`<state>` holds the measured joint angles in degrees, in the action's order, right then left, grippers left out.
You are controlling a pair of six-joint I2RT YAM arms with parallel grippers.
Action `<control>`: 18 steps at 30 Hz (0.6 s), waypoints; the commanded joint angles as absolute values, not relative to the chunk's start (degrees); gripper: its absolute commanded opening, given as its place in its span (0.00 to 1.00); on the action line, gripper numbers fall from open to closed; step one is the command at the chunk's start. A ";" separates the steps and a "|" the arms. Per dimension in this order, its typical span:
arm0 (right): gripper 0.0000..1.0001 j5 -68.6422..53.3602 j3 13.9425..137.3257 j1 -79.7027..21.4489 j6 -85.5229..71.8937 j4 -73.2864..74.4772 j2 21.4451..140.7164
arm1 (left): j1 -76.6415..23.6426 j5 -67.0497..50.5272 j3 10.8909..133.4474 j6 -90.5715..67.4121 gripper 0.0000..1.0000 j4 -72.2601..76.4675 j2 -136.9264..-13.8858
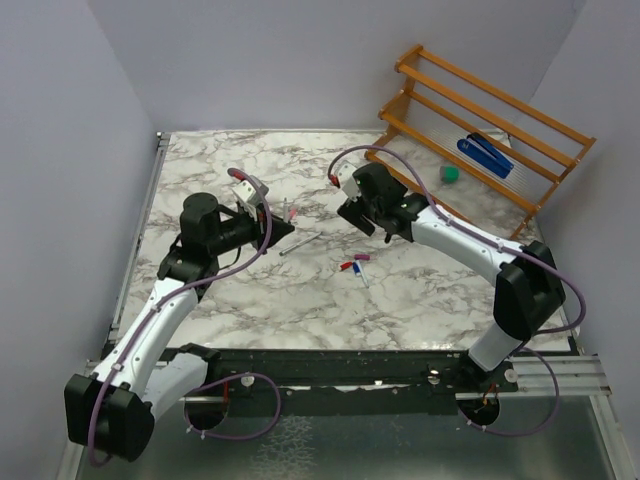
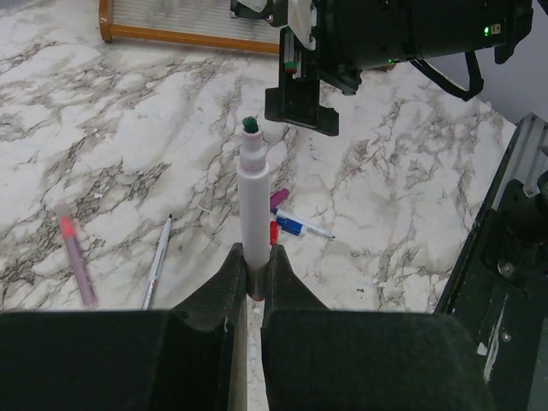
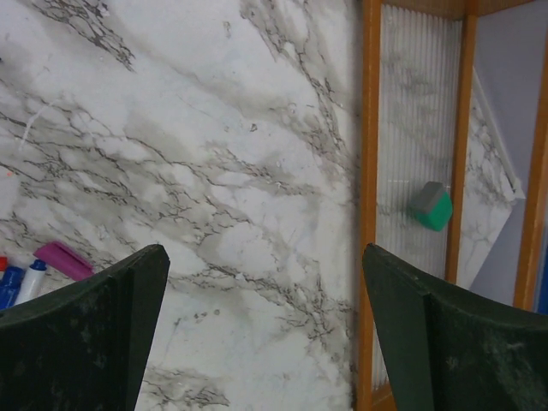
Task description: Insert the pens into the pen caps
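My left gripper (image 2: 255, 267) is shut on the lower end of a white pen (image 2: 253, 193), which points away from the wrist with its dark tip bare. In the top view this gripper (image 1: 283, 228) hovers left of centre. A pink pen (image 2: 75, 257) and a thin white pen (image 2: 156, 261) lie on the marble to its left. Ahead lie a magenta pen cap (image 2: 279, 199), a red cap (image 2: 273, 233) and a blue-ended pen (image 2: 298, 227). My right gripper (image 3: 265, 291) stands wide open and holds nothing. It hangs above bare marble (image 1: 357, 215), with the magenta cap (image 3: 62, 259) at its lower left.
A wooden rack (image 1: 480, 125) stands at the back right; a blue stapler-like object (image 1: 485, 155) and a small green block (image 1: 450, 174) rest on it. The rack's orange rail (image 3: 370, 171) runs close beside the right finger. Grey walls enclose the table.
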<state>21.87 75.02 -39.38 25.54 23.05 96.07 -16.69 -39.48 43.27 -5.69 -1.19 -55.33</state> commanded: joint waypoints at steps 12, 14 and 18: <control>0.70 -11.93 74.69 -37.53 31.12 29.47 93.31 | -17.40 -44.55 43.99 -2.49 0.00 -5.43 -52.39; 0.67 -14.34 73.19 -37.54 30.28 29.50 93.79 | -17.40 -44.55 44.11 -2.30 0.00 -5.69 -52.64; 0.61 -14.91 71.98 -38.90 29.88 30.00 98.04 | -17.43 -44.64 44.12 -2.28 0.00 -5.85 -53.63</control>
<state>-9.52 73.54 -37.63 30.37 27.51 94.89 -17.28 -42.65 43.27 -3.36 -4.93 -52.95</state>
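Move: The small purple cap lies on the table about 5 cm back from my open, empty right hand, some 6 cm to its left and 14 cm below. Just past it are the red cap, roughly 3 cm farther back and 4 cm farther left than the purple one, and the blue pen, about 6 cm behind it. From my left hand, still holding the white pen tip-up, the purple cap is some 6 cm ahead, 16 cm right and 24 cm below. I swing my right hand about 5 cm left and 5 cm back towards the purple cap, first rising slightly, then sinking to end a few centimetres lower. The wrist turns some 25 degrees counter-clockwise and tips its fingers down, while they narrow from wide open to a bit over half, touching nothing yet. My left hand keeps its pinch on the pen and eases back 2 cm. ##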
